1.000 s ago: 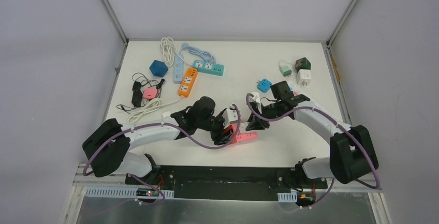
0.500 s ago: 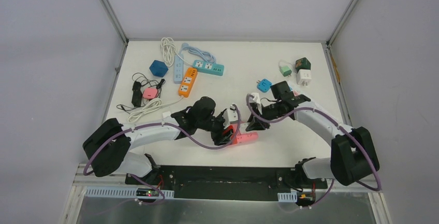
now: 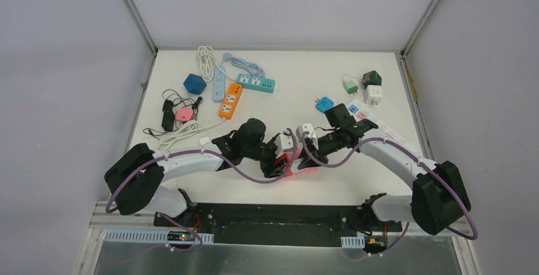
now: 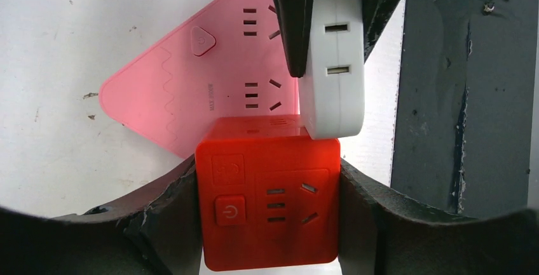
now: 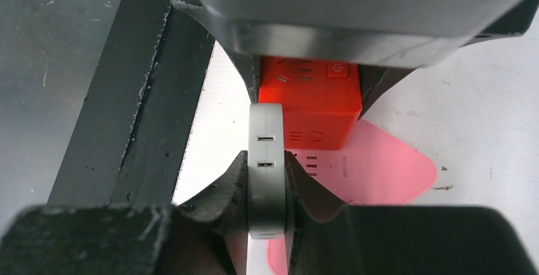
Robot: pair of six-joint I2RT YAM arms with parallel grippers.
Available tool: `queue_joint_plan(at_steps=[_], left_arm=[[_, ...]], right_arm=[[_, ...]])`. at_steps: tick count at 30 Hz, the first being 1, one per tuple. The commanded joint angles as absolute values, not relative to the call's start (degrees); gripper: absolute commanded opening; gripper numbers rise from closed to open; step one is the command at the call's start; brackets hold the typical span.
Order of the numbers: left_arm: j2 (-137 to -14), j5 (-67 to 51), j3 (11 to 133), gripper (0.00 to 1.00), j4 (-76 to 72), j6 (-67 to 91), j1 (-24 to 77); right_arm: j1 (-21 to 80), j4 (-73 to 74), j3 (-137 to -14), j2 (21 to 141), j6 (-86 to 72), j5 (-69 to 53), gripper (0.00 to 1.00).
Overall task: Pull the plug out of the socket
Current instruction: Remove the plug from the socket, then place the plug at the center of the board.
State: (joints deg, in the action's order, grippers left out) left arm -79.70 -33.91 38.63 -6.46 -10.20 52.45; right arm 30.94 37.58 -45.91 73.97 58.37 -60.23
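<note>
My left gripper (image 4: 270,214) is shut on a red cube socket (image 4: 270,202), its black fingers (image 4: 168,218) clamping both sides. A white plug adapter (image 5: 267,173) sits flat against the cube's side at one corner. My right gripper (image 5: 267,189) is shut on that plug. Whether its pins are inside the cube is hidden. In the top view both grippers meet near the table's front middle, around the red cube (image 3: 279,160). A flat pink power strip (image 4: 191,84) lies on the table beneath them.
Further back lie an orange strip (image 3: 231,100), a teal strip (image 3: 256,83), a blue cube (image 3: 194,84), a blue adapter (image 3: 324,104), green and white adapters (image 3: 372,87) and tangled cables (image 3: 178,119). The table's dark front rail (image 3: 273,214) runs just below the grippers.
My right arm has moved slightly to the front with the white plug, keeping it close by the red cube. The left arm and the cube have stayed put.
</note>
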Motion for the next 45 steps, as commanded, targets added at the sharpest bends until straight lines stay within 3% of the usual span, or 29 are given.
queue_joint_plan(at_steps=[1,7,21,27,35,40,41,42,45], left_arm=[[-81.5,-34.8,39.3,0.0,-2.9,-8.2,52.6],[-81.3,-34.9,39.1,0.0,-3.0,-8.0,52.6],[-80.3,-33.2,37.4,0.0,-5.2,-4.4,52.6],[-80.0,-32.5,37.4,0.0,-5.8,-2.9,52.6],[-81.2,-31.8,37.0,0.0,-8.0,-1.6,52.6],[-81.5,-31.3,36.8,0.0,-8.8,-1.4,52.6],[-81.4,-31.3,36.8,0.0,-8.8,-1.4,52.6],[-81.4,-31.2,36.8,0.0,-8.8,-1.4,52.6],[-81.2,-31.1,36.7,0.0,-9.0,-1.4,52.6]], right_arm=[[29.8,36.6,-48.4,73.8,57.8,-62.2,0.0],[19.6,39.0,-50.0,74.8,56.4,-68.3,0.0],[9.2,42.2,-54.1,74.7,51.3,-71.1,0.0],[3.2,30.5,-53.4,75.2,35.3,-68.9,0.0],[-0.7,0.7,-45.3,74.1,4.3,-50.1,0.0],[-1.1,-7.5,-44.4,77.8,3.6,-50.1,0.0],[-1.0,-8.5,-44.6,78.8,-4.6,-37.0,0.0],[-1.0,-9.0,-45.1,79.7,-4.6,-31.4,0.0],[-0.8,-10.1,-48.3,84.1,-4.6,-31.4,0.0]])
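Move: The right hand holds the white plug. The blue adaptor, beside which there is clear table, lies about 22 cm ahead, 10 cm to its right and 9 cm below. The white strip's middle is some 14 cm ahead and 32 cm right. The red cube socket sits 3 cm ahead and 5 cm left, and the pink triangular strip 2 cm ahead, 8 cm beneath. From the left hand, gripping that cube, the blue adaptor is about 23 cm ahead and 15 cm right, 7 cm lower. Forward and to its right, the right hand carries the white plug away from the red cube socket towards the blue adaptor, some 25 cm in all, gaining speed. It climbs about 4 cm on the way, then sinks again near the end, while the wrist swings about 70 degrees clockwise; its fingers stay shut on the plug. The left hand stays put, still gripping the red cube. ##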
